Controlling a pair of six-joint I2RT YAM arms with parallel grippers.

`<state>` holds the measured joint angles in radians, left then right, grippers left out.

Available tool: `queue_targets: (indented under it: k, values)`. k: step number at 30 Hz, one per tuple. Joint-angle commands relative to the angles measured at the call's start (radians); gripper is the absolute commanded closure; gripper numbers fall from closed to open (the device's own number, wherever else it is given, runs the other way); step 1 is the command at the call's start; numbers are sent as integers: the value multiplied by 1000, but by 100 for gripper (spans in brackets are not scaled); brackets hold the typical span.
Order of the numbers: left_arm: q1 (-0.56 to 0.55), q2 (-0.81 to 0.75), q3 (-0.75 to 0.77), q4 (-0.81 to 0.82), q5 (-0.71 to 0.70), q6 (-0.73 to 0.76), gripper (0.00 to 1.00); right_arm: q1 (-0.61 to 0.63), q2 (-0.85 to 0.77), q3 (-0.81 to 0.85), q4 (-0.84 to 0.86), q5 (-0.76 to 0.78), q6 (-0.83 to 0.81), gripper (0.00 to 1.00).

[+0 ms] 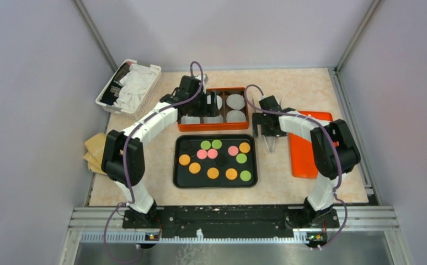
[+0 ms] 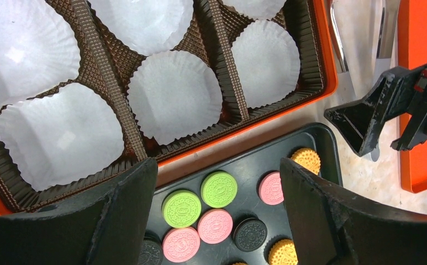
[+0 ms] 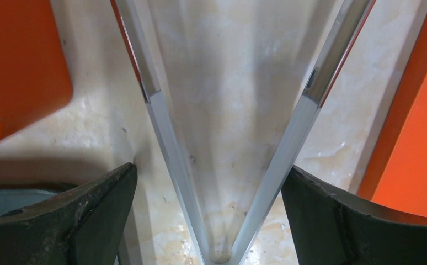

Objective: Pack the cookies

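Note:
Several cookies, orange [image 1: 184, 159], green [image 1: 206, 144], pink [image 1: 233, 150] and black, lie on a black tray [image 1: 178, 176]. Behind it stands an orange box [image 1: 214, 127] with a brown insert and white paper liners [image 2: 174, 94]. My left gripper [image 1: 196, 112] hangs open and empty over the box's front left. In its wrist view the left gripper [image 2: 217, 165] frames green [image 2: 219, 189] and pink [image 2: 215, 226] cookies. My right gripper [image 1: 266, 131] is open, low over metal tongs [image 1: 270, 143]. Both tong arms [image 3: 167, 138] run between the right gripper's [image 3: 207, 174] fingers.
An orange lid [image 1: 305, 149] lies flat right of the tongs. A white basket [image 1: 129, 88] of crumpled cloth and dark items sits at the back left. Brown flat pieces [image 1: 95, 152] lie at the table's left edge. Grey walls close in three sides.

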<state>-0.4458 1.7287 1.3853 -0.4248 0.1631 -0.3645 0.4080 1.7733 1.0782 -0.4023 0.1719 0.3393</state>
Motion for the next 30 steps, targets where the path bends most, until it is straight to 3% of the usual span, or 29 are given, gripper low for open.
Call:
queue_targets:
  k: [1,9,16,23,26,30]
  values:
    - [3,-8,-25,49,4,8,12,13,109,79,-109,54,53,1]
    - [1,-10,-77,114,68,-18,12,12,222,219,-196,123,65,1]
    - [1,-53,-144,160,108,-36,12,12,251,176,-202,125,96,5]
    - [1,-110,-181,160,81,-31,12,12,273,146,-194,111,98,23]
    - [2,-140,-183,151,72,-27,13,12,255,151,-200,128,93,39]
    - [1,-173,-189,148,71,-27,13,12,220,178,-225,170,77,50]
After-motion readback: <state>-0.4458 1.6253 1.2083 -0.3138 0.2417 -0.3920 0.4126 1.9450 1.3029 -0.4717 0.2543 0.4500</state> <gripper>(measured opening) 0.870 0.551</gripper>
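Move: Straight ahead of the right hand by about 3 cm and 1 cm below is the middle of the tongs, whose arms already lie between its open fingers, joined end towards the robot. The orange box of paper cups is centred roughly 19 cm left and 9 ahead of that hand, the black cookie tray 19 left and 12 back, the orange lid 16 right and 6 back. From the left hand the tongs lie some 20 cm right, 2 back and 13 below. Sliding level and forward about 4 cm along the tongs, drifting 1 cm left, the right hand stops and closes its fingers to roughly half open, one pad on the outside of each arm, squeezing the tongs together. Empty and open, the left hand dips some 4 cm over the box while drawing back 3 cm, then rises about 3 cm. ##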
